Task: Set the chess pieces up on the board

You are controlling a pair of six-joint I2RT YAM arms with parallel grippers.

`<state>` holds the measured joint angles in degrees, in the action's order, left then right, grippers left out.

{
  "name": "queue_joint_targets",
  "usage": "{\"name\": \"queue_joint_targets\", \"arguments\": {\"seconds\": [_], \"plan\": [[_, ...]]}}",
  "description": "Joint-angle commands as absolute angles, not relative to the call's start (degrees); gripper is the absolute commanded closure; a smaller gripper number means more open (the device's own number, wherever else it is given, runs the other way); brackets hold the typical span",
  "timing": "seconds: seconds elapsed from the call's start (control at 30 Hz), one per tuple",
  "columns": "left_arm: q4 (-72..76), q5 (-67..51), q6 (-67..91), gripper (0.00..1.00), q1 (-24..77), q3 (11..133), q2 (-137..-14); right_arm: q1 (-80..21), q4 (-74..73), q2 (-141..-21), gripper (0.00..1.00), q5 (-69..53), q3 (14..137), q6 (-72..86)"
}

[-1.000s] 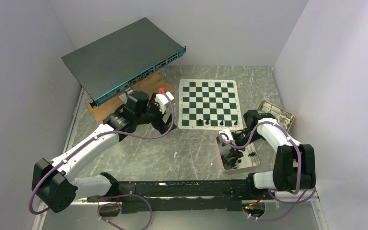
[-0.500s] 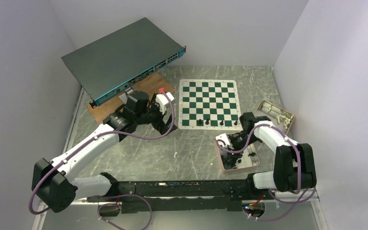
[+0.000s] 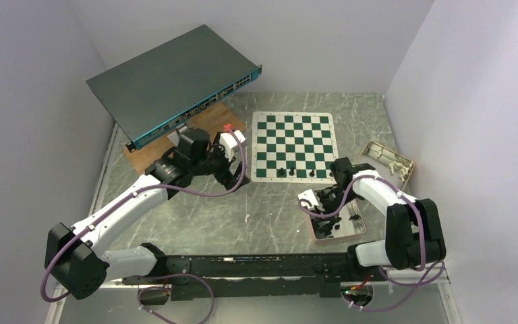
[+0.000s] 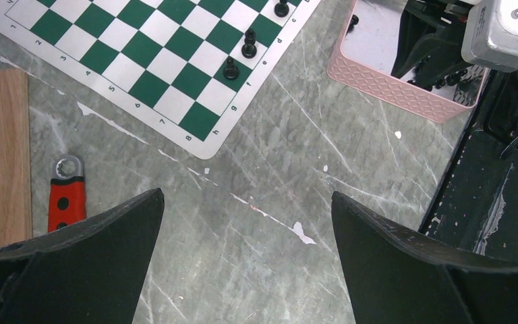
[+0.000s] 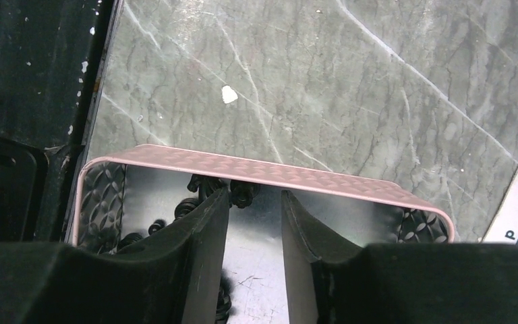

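The board [image 3: 293,138], green and white, lies at the middle back. Four black chess pieces [image 3: 291,171] stand on its near row, and three show again in the left wrist view as chess pieces [image 4: 249,44]. More black pieces [image 5: 175,210] lie in the pinkish-rimmed tray [image 3: 340,234]. My right gripper [image 5: 255,196] reaches down into that tray [image 5: 270,172], its jaws narrowly open with bare metal between them. One piece [image 5: 243,194] lies just past its tips, untouched. My left gripper [image 4: 246,196] hangs wide open over bare table, left of the board's near corner.
A network switch [image 3: 175,77] leans on a wooden block [image 3: 206,125] at the back left. A red-handled wrench [image 4: 67,199] lies beside the wood. A second small tray [image 3: 388,158] of pale pieces sits by the right wall. White walls enclose the table.
My right gripper has shifted a little left and lower into the tray, and its jaws have narrowed. The left arm has not moved.
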<state>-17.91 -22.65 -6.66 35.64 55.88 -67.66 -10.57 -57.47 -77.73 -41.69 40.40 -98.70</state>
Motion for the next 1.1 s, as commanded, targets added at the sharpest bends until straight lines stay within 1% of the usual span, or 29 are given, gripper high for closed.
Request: {"name": "queue_joint_targets", "arguments": {"seconds": [0.0,0.2,0.4,0.57,0.7,1.07], "plan": [[-16.88,-23.74,-7.03,0.0,35.59,56.95,-66.88,-11.42,-57.08,-78.29,0.65,-41.6,40.16,-98.38],[-16.88,-23.8,-7.03,0.0,35.6,56.95,-67.06,-12.39,-57.38,-79.21,0.75,-41.05,40.42,-98.26],[-16.88,-23.82,-7.03,0.0,35.59,56.95,-66.9,-12.48,-58.26,-79.89,0.89,-40.76,41.18,-97.93],[-16.95,-23.58,-7.2,0.0,35.58,56.94,-66.63,-12.12,-56.88,-79.07,0.96,-38.04,41.61,-93.36],[-17.06,-23.47,-7.25,0.0,35.6,56.93,-66.61,-10.15,-57.94,-77.03,1.0,-38.78,42.23,-92.55],[-16.92,-23.99,-7.04,0.0,35.6,56.98,-66.21,-4.24,-65.79,-71.35,1.0,-40.52,46.16,-93.03]]}}
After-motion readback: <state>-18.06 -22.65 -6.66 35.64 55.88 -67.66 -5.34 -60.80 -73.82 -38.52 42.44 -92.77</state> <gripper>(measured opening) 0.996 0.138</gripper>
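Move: Just under the right fingertips, about 1 cm back and 1 cm down, lies the black chess piece to be gripped, near the box's left wall. The heap of other black pieces lies about 4 cm back and 2 cm to the right; one more sits some 6 cm ahead and 2 cm right. The nearest standing black piece on the board is about 12 cm ahead and 1 cm left, at about hand height. From the left hand the piece to be gripped lies some 22 cm right, 10 cm back and 19 cm below. Easing down and back by barely a centimetre, the right hand shuts its half-open fingers on the black piece and pinches it. Keeping that grip, it draws about 2.5 cm to the right, away from the box's left wall, while rising some 2 cm and edging forward towards the board, the wrist turning about 10 degrees clockwise. ##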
